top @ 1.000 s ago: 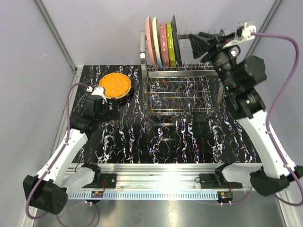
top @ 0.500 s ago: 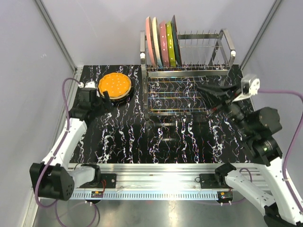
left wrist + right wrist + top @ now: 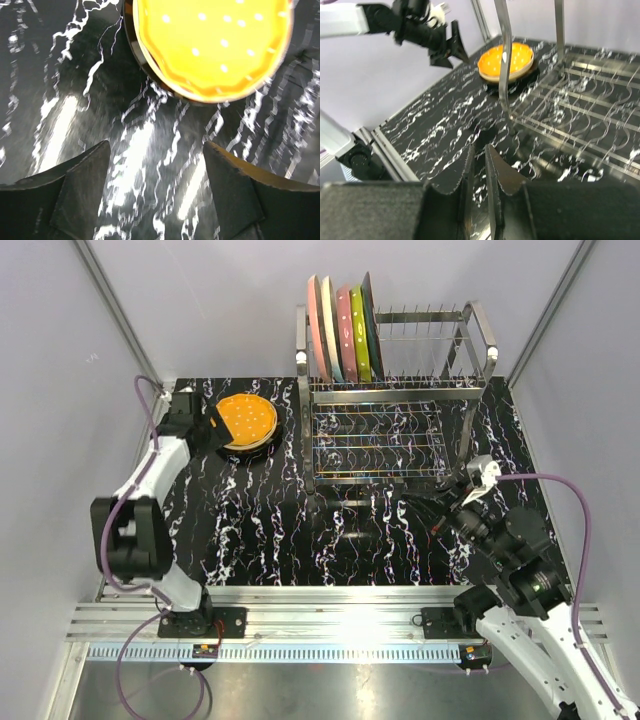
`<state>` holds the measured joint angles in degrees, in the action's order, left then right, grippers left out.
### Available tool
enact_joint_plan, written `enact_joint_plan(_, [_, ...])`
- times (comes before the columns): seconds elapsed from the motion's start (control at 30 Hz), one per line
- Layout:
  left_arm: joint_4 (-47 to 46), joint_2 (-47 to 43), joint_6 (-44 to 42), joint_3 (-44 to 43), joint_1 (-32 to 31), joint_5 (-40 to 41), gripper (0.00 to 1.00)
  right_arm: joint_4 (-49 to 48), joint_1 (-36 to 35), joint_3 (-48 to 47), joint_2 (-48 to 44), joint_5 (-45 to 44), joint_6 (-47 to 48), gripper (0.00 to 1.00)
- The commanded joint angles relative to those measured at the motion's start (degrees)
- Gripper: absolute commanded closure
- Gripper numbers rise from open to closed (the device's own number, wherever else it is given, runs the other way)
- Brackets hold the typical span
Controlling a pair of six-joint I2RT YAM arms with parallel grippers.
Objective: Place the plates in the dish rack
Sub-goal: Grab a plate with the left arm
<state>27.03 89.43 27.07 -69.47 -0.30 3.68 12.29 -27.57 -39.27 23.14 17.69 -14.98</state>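
Observation:
The dish rack (image 3: 390, 410) stands at the back centre. Several plates (image 3: 343, 330) stand upright in its upper row at the left end: pink/cream, pale blue, dotted pink, dotted green, teal. An orange dotted plate (image 3: 247, 419) lies on a dark-rimmed plate (image 3: 256, 447) on the table left of the rack. My left gripper (image 3: 212, 427) is open and empty, just left of the orange plate, which fills the top of the left wrist view (image 3: 215, 45). My right gripper (image 3: 425, 508) is high above the table in front of the rack, empty, its jaws almost together (image 3: 479, 150).
The black marbled table (image 3: 330, 530) has a grey wall on each side. The rack's lower wire shelf (image 3: 580, 110) and a front post (image 3: 504, 60) show in the right wrist view, with the orange plate (image 3: 507, 61) and left arm (image 3: 420, 30) beyond.
My right arm has swung from the rack's upper right end down in front of it, and its jaws have closed. My left gripper has moved back beside the orange plate.

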Motion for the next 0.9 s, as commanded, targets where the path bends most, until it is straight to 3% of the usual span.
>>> enact_joint_plan(0.0, [-2.8,7.7,1.3,-7.1,0.2,-0.7,0.26,0.8,0.1,0.5,0.2,1.7,-2.4,0.78])
enact_joint_plan(0.2, [-2.9,16.6,2.6,-14.9,3.5,-2.7,0.37,1.6,0.2,0.1,5.2,3.8,-3.6,0.77])
enact_joint_plan(0.47, [-2.1,24.6,1.4,-24.8,5.9,-3.3,0.39,2.6,-0.1,-0.6,7.4,3.5,-2.3,0.77])
enact_joint_plan(0.87, [-2.6,32.8,0.8,-29.2,6.4,-3.4,0.46,3.5,-0.7,-0.5,8.6,2.5,-2.6,0.78])
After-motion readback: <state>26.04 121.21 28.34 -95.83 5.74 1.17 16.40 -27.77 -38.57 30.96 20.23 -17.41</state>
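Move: The orange dotted plate, top of its stack, is about 16 cm ahead of the left gripper, 5 cm to its right and 10 cm below. The cream plate and the wider black plate sit directly beneath it, centred on nearly the same spot. The dish rack's near left foot is some 23 cm right of the gripper and 3 cm nearer the base. From the right gripper the orange plate lies roughly 39 cm ahead, 32 cm left and 28 cm down. Bring the left gripper down a little and forward, swing it leftward as it runs out about 12 cm in all, then sink it over the orange plate's left rim, about 7 cm lower than it began. Narrow the fingers partway, leaving them open astride the rim. Meanwhile lower the right gripper some 5 cm, tipping its fingers down, clear of the rack. ##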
